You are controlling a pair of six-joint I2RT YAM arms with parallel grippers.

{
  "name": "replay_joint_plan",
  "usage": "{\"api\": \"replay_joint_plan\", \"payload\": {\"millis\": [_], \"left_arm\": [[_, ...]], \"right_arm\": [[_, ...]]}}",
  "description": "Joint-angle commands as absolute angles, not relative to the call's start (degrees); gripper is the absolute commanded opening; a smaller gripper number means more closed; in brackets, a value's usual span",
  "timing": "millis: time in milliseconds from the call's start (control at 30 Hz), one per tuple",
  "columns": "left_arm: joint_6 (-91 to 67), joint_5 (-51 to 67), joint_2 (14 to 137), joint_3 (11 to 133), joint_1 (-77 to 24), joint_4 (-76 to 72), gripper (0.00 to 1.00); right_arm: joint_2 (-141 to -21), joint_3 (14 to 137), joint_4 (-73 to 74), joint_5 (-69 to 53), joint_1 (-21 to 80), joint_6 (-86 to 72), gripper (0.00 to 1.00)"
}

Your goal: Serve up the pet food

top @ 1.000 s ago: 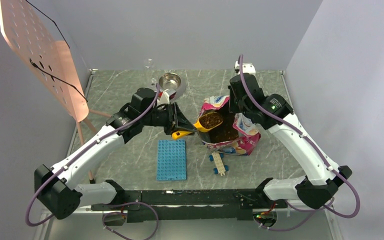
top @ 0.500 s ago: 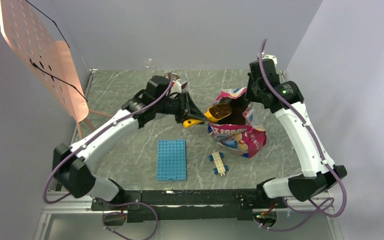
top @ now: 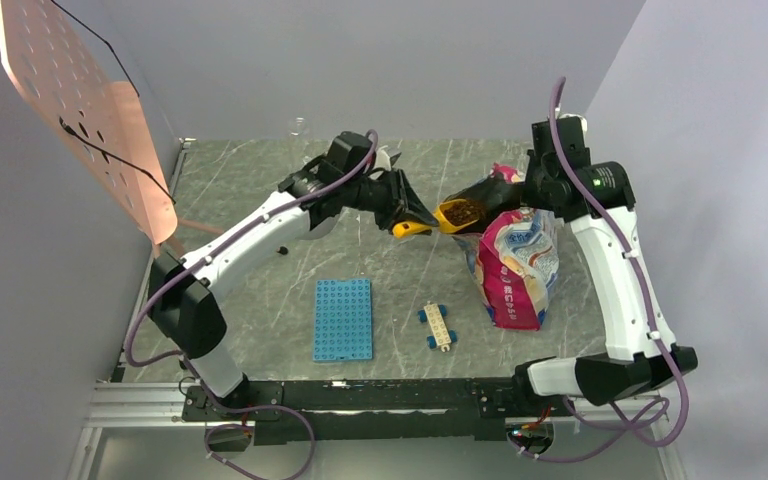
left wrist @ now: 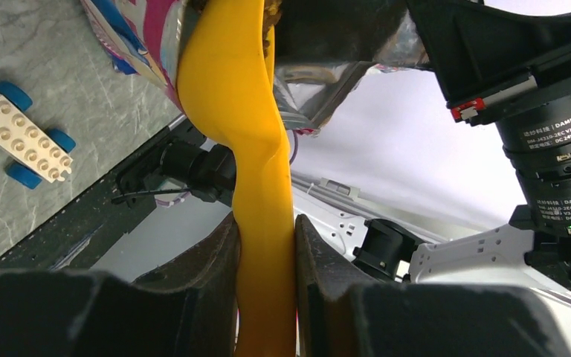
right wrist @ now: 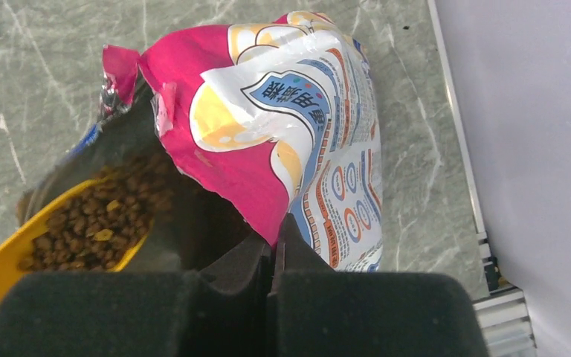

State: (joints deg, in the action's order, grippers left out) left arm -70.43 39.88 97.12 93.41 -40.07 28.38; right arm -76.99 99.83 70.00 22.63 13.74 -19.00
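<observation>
The pet food bag [top: 516,268], glossy pink, white and blue, stands upright at the right of the table. My right gripper [top: 516,190] is shut on its top edge and holds the mouth open; in the right wrist view the gripper [right wrist: 276,242] pinches the pink rim of the bag [right wrist: 297,126]. My left gripper [top: 405,212] is shut on the handle of a yellow scoop [top: 457,213]. The scoop sits at the bag's mouth, filled with brown pet food [right wrist: 93,219]. In the left wrist view the scoop's handle [left wrist: 262,171] runs between the fingers.
A blue studded baseplate [top: 343,318] and a small blue-and-white brick car [top: 436,326] lie near the front. A dark speck [top: 282,250] lies left of centre. A copper perforated panel [top: 80,100] leans at the far left. Side walls stand close on both sides.
The right gripper has pulled the bag to the right. The left arm has stretched to the right with the filled scoop.
</observation>
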Motion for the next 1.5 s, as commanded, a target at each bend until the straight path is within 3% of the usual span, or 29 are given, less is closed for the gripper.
{"api": "replay_joint_plan", "payload": {"millis": [0, 167, 567, 800, 900, 1033, 1467], "left_arm": [[-76.6, 44.8, 92.0, 84.3, -39.9, 10.1, 0.00], [-80.5, 48.4, 91.6, 77.8, -39.2, -8.6, 0.00], [-78.5, 53.2, 89.2, 69.9, -38.3, -26.5, 0.00], [-62.7, 53.0, 84.2, 66.2, -38.8, -10.8, 0.00], [-62.1, 52.2, 83.9, 66.2, -39.9, -12.8, 0.00], [-65.3, 53.2, 82.7, 63.4, -40.3, -27.3, 0.00], [-73.6, 55.3, 80.8, 59.9, -39.9, -39.7, 0.00]], "right_arm": [[-67.3, 99.3, 51.2, 19.1, 14.2, -18.3, 0.00], [-65.5, 97.1, 50.3, 15.3, 14.2, -18.3, 0.00], [-63.2, 95.3, 48.7, 16.6, 14.2, -18.7, 0.00], [-64.7, 97.3, 48.7, 16.5, 14.2, -18.6, 0.00], [-65.0, 97.7, 48.4, 15.8, 14.2, -18.5, 0.00], [-65.6, 97.3, 47.7, 14.3, 14.2, -18.3, 0.00], [-64.1, 97.7, 48.9, 16.3, 14.2, -18.0, 0.00]]}}
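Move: The pet food bag's mouth, with the yellow scoop's loaded bowl already in it, is about 11 cm right of the left hand, 3 cm ahead and 5 cm below; the right hand, pinching the rim, has the mouth's middle 8 cm to its left, 2 cm back and 4 cm below. The toy car lies some 9 cm back and 3 cm right of the left hand, the blue plate 7 cm back and 16 cm left of it, both almost 30 cm lower. The scoop, still pinched by its handle, is drawn back about 6 cm and slightly left by the left hand, after a small dip and rise. Its wrist turns nearly 40 degrees, bringing fingers that slanted down towards the right up to level. The right hand keeps the bag rim pinched, eases a couple of centimetres left and slightly back early on, then holds. ##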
